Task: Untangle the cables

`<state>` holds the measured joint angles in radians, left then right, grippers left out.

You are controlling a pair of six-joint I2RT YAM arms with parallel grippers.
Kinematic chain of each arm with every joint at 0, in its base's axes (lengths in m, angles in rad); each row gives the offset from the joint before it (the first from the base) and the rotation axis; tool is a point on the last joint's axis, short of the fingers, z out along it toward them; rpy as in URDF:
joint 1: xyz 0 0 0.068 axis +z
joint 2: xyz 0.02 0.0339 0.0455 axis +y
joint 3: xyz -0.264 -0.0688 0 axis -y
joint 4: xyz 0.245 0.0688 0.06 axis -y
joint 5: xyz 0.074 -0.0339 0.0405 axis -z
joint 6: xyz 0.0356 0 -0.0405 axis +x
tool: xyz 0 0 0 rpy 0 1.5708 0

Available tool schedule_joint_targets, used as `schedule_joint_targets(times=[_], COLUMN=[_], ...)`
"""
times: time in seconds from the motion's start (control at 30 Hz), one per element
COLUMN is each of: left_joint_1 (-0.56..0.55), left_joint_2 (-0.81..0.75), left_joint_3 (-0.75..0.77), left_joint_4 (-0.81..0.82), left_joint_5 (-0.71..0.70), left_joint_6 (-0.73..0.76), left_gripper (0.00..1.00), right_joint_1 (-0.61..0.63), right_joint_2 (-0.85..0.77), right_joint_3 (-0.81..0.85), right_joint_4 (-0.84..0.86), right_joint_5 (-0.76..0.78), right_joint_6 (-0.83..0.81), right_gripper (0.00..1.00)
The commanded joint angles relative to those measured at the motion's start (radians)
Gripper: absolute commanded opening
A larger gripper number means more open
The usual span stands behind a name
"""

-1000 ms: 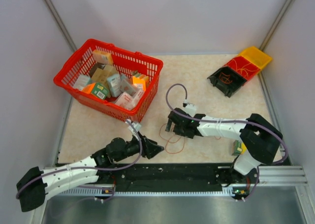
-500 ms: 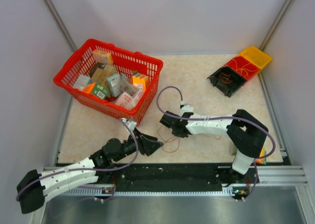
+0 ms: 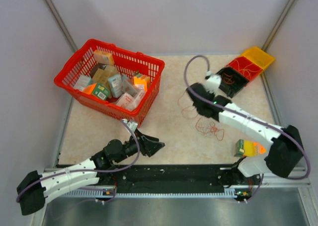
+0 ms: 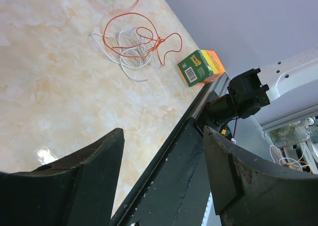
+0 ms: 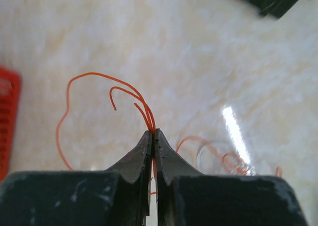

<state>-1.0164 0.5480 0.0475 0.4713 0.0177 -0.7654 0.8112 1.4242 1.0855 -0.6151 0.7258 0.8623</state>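
Observation:
The cables [image 3: 209,128] lie as a small tangle of orange, red and whitish wires on the beige table, right of centre. My right gripper [image 3: 194,107] is above and left of the tangle. It is shut on a few orange strands [image 5: 99,79], which stick up from its closed tips [image 5: 153,132]. The rest of the tangle shows blurred below [image 5: 226,159]. My left gripper [image 3: 155,145] is open and empty near the table's front edge, well left of the tangle. The left wrist view shows the tangle [image 4: 131,42] far ahead of the open left gripper [image 4: 161,134].
A red basket [image 3: 124,52] full of small boxes stands at the back left. Black [image 3: 223,82], red [image 3: 244,67] and yellow [image 3: 259,57] bins sit at the back right. A small green and yellow box [image 3: 243,147] lies by the right arm's base and also shows in the left wrist view [image 4: 201,67].
My right gripper has moved from the table's front centre back and to the right, carrying orange strands. The tangle has shifted right with it. The left gripper has stayed open and has barely moved.

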Motion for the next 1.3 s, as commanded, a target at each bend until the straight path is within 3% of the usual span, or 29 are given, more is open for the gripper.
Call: schedule_joint_targets(times=[0.0,0.13,0.37,0.53,0.73,1.1,1.17,1.27], left_joint_1=[-0.004,-0.002,-0.001,0.002,0.018,0.041,0.044,0.05], left_joint_2=[-0.003,-0.011,-0.03,-0.008,0.035,0.04,0.044,0.05], left_joint_3=[-0.098,-0.103,-0.106,-0.094,-0.08,-0.087,-0.087,-0.087], left_joint_4=[0.063,0.064,0.059,0.058,0.072,0.081,0.085,0.092], left_joint_5=[-0.009,-0.009,-0.009,-0.009,0.008,0.033,0.037,0.041], left_joint_6=[0.0,0.005,0.018,0.029,0.028,0.018,0.015,0.009], left_gripper=[0.69,0.69,0.7,0.71,0.71,0.71,0.71,0.71], right_joint_1=[-0.266,-0.49,-0.696,-0.757,-0.79,-0.791,-0.791,-0.791], right_joint_2=[-0.146,-0.154,0.149,0.347,0.317,0.245,0.287,0.387], right_joint_3=[0.033,0.033,0.299,0.475,0.272,0.057,0.098,0.23], right_joint_4=[0.194,0.498,0.851,0.793,0.94,0.929,0.895,0.676], right_joint_5=[0.04,-0.016,0.129,-0.017,-0.336,-0.28,-0.264,-0.189], right_joint_6=[-0.221,-0.34,-0.624,-0.712,-0.747,-0.64,-0.648,-0.597], right_gripper=[0.0,0.0,0.0,0.0,0.0,0.0,0.0,0.0])
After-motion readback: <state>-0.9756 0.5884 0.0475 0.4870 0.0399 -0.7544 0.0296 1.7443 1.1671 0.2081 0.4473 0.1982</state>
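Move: The black bin that the right hand is carrying the orange cable to lies about 18 cm ahead of it, 21 cm to its right and 12 cm below. The red bin stands some 7 cm farther out and 8 cm farther right than the black one, with the yellow bin beyond that. The remaining cable tangle lies about 9 cm back and 6 cm right of the hand. From the left hand the black bin is roughly 36 cm ahead and 38 cm right. The orange cable, still pinched in the shut right fingers, is swept right and forward about 30 cm towards the black bin, rising some 17 cm on the way. The right hand slightly overshoots, then sinks about 15 cm and eases back a little. Its fingertips tilt up and swing clockwise on the way out, then partly return. ##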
